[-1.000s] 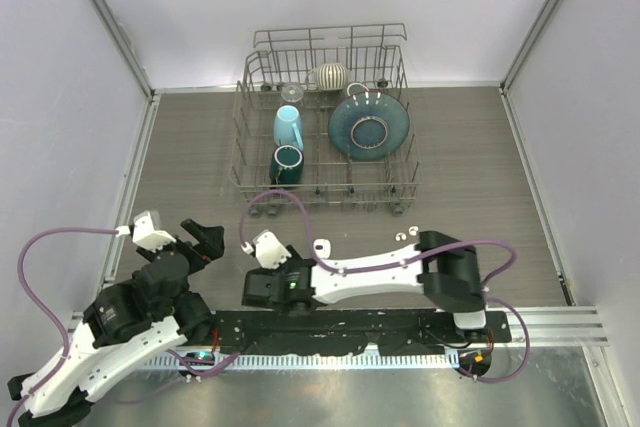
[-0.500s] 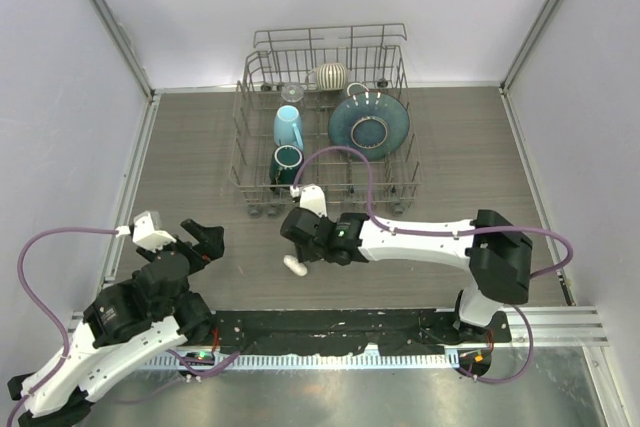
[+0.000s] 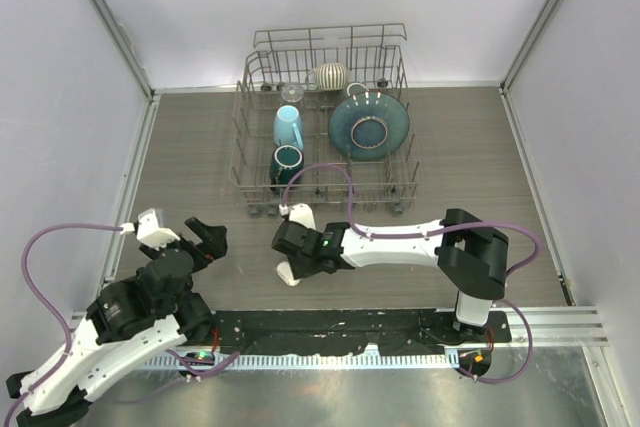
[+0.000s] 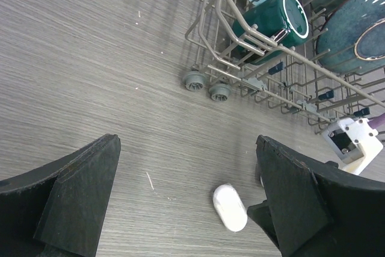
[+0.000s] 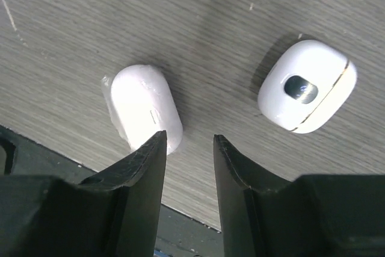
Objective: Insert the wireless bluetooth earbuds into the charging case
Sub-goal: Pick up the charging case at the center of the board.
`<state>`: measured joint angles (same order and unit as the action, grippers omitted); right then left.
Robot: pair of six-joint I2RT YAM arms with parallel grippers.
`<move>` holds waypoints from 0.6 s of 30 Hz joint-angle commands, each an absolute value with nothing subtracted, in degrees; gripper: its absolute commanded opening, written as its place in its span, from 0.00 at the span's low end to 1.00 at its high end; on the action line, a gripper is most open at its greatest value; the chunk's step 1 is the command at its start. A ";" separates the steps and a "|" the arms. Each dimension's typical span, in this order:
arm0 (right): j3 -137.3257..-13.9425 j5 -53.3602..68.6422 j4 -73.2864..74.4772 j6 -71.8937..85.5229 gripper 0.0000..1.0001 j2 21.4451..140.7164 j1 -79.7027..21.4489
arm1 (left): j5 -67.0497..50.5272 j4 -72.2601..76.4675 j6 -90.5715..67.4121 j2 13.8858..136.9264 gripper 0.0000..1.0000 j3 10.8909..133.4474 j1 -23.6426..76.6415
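Two white charging cases lie on the wooden table near its front edge. The oblong case (image 5: pixel 144 106) (image 4: pixel 230 207) (image 3: pixel 290 272) lies flat and closed. A rounder case (image 5: pixel 307 85) with a dark metallic spot lies to its right. My right gripper (image 5: pixel 189 139) (image 3: pixel 291 251) hovers just above them, open to a narrow gap over bare table. Its left fingertip overlaps the oblong case's edge, and nothing is between the jaws. My left gripper (image 4: pixel 186 138) (image 3: pixel 203 239) stands wide open, to the left of the oblong case. The earbuds are hidden in every view.
A wire dish rack (image 3: pixel 325 127) stands at the back with a light blue cup (image 3: pixel 288 127), a teal mug (image 3: pixel 287 162), a dark blue plate (image 3: pixel 368 127) and a ribbed bowl (image 3: pixel 330 75). Its wheels (image 4: pixel 207 85) are close behind the cases. The arms' black base rail (image 3: pixel 340 327) borders the near edge.
My right arm swung from near the base rail out toward the rack, then settled low over the cases. Its jaws narrowed. The left arm barely moved.
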<state>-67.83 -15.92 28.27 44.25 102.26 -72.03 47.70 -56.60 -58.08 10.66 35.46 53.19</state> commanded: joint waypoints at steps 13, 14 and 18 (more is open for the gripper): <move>-72.24 -10.99 22.85 40.87 0.71 103.08 -73.21 | 48.52 -54.49 -58.36 10.63 1.00 36.12 53.35; -72.59 -10.99 23.03 40.61 0.73 103.62 -73.21 | 48.52 -54.49 -58.45 10.37 1.00 36.12 53.35; -75.14 -10.99 23.73 39.20 0.74 106.61 -73.21 | 48.60 -54.93 -58.53 9.93 1.00 36.21 53.44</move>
<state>-71.61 -11.66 24.99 41.67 104.14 -73.03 47.44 -56.38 -58.11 10.72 35.46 53.19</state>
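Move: Close to the right hand, on the robot's left, the white charging case lies on the board about 4 cm to that side, level with the hand fore and aft and some 3 cm below. The other case, with the dark display, is about 5 cm ahead and 4 cm to the right; the dish rack's near left feet are roughly 14 cm ahead and 9 cm left. From the left hand the charging case is about 18 cm right, 4 cm back and 17 cm below. Sliding left about 3.5 cm towards the white charging case, the right hand eases back slightly at first, then also lifts about 1.5 cm. Its fingers spread from under half to nearly three quarters open, lining up on either side of the case without a grip, while the wrist turns only some 5 degrees and stays pointed steeply down. ##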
